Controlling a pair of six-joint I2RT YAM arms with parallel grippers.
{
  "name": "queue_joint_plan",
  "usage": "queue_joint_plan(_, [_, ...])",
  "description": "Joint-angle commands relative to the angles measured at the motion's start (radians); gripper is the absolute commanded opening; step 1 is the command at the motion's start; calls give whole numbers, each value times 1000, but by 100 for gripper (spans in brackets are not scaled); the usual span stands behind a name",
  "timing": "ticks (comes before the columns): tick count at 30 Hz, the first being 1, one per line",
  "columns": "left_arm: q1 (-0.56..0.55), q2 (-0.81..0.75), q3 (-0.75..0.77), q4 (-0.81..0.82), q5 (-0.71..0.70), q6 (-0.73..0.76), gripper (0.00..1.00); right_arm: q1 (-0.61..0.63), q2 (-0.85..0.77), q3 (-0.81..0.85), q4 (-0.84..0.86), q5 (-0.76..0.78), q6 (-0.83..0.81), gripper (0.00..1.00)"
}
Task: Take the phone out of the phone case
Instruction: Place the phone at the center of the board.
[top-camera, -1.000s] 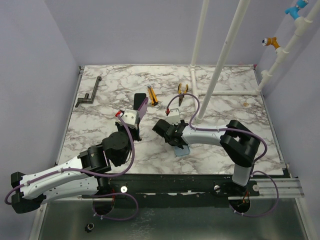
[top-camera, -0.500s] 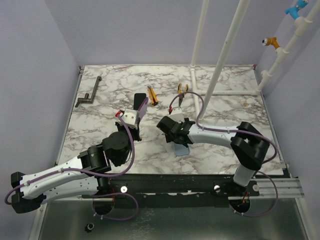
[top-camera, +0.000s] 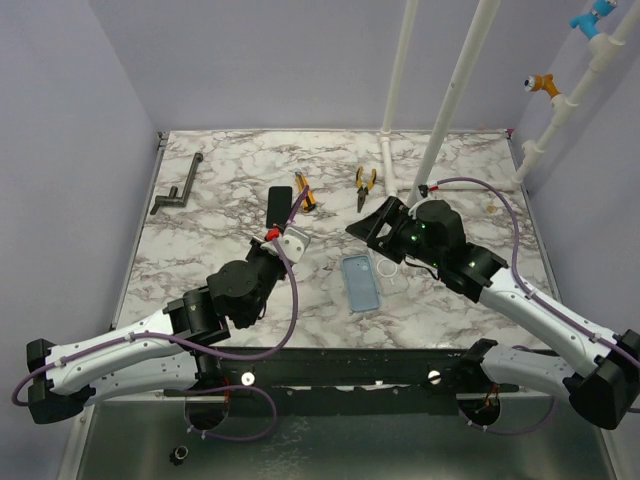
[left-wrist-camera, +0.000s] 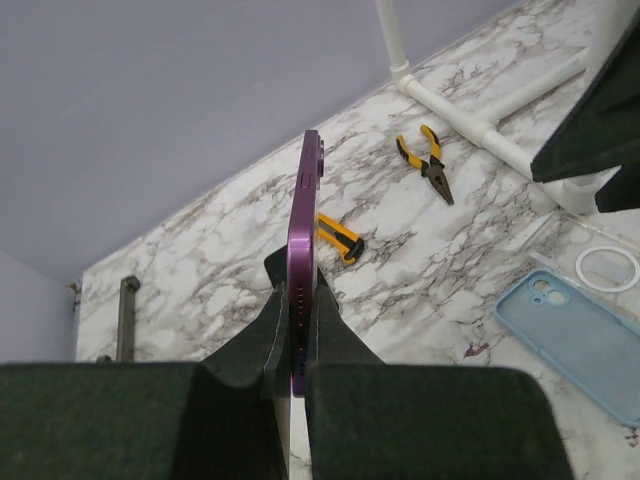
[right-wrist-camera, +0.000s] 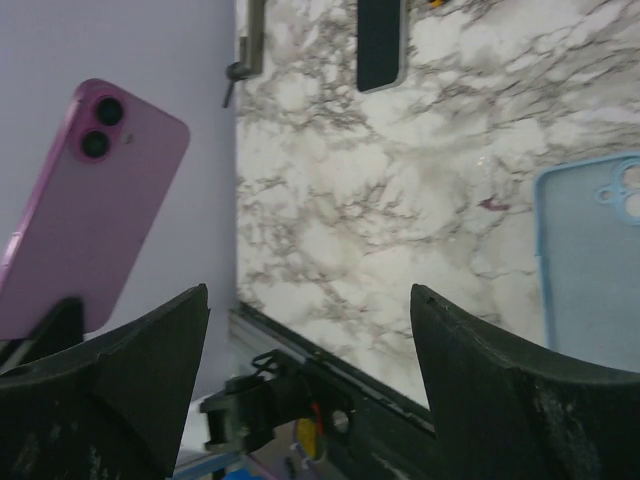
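The purple phone (left-wrist-camera: 303, 230) stands on edge above the table, and my left gripper (left-wrist-camera: 297, 275) is shut on its lower end. From the right wrist view I see its pink back with two lenses (right-wrist-camera: 95, 200). The light blue phone case (top-camera: 361, 282) lies empty on the marble, inside facing up, also visible as the case (left-wrist-camera: 575, 335) and the case (right-wrist-camera: 590, 260). My right gripper (top-camera: 372, 222) hangs open above the table, behind and to the right of the case, with nothing between its fingers (right-wrist-camera: 308, 290).
A dark phone-shaped slab (top-camera: 280, 205) lies flat left of a yellow utility knife (top-camera: 305, 193). A white ring (top-camera: 386, 268) rests beside the case. Yellow pliers (top-camera: 366, 183) lie farther back, a grey wrench (top-camera: 175, 190) sits far left, and white pipes (top-camera: 400, 120) rise at the back.
My right gripper has lifted off the case, swung back to the right and opened wider. The case now lies uncovered. The left gripper shifted slightly right with the phone.
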Motion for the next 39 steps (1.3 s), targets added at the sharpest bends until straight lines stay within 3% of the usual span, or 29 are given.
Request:
queue_joint_plan(1, [-2,-6,1,119,175,324,0,-26,-53,-12,149,-194,198,85])
queue_joint_plan(11, [-4,-16,-152,293,281,542,0,-40,23,29,199,-254,273,85])
queue_joint_plan(23, [-10,-71,-254,407,281,747,0,-49,118,39,310,-325,363,81])
queue_joint_plan(35, [-18,19,-260,474,292,794,0,-49,218,121,351,-395,361,70])
queue_joint_plan(39, [-19,37,-256,486,295,788,0,-49,258,138,362,-439,356,54])
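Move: About 13 cm to the right hand's left, roughly 7 above and 2 nearer the base, is the middle of the purple phone. The left hand holds that phone, its middle about 5 cm ahead and 2 right of that hand; the right gripper is some 7 ahead, 15 right and 7 below it. The empty phone case lies about 20 cm below the right hand, 2 back and 3 right. At case height, the white ring is 2 ahead and 10 right, the black phone 21 ahead and 20 left. Rising first, then sweeping left towards the phone, the open right hand travels about 7 cm left and 6 up, rolling its left side up and bringing its half-closing fingers around the phone's free end; contact can't be seen. The left hand keeps its pinch, shifting some 4 cm right and 3 down while rolling and swinging about 40 degrees to offer that end. ##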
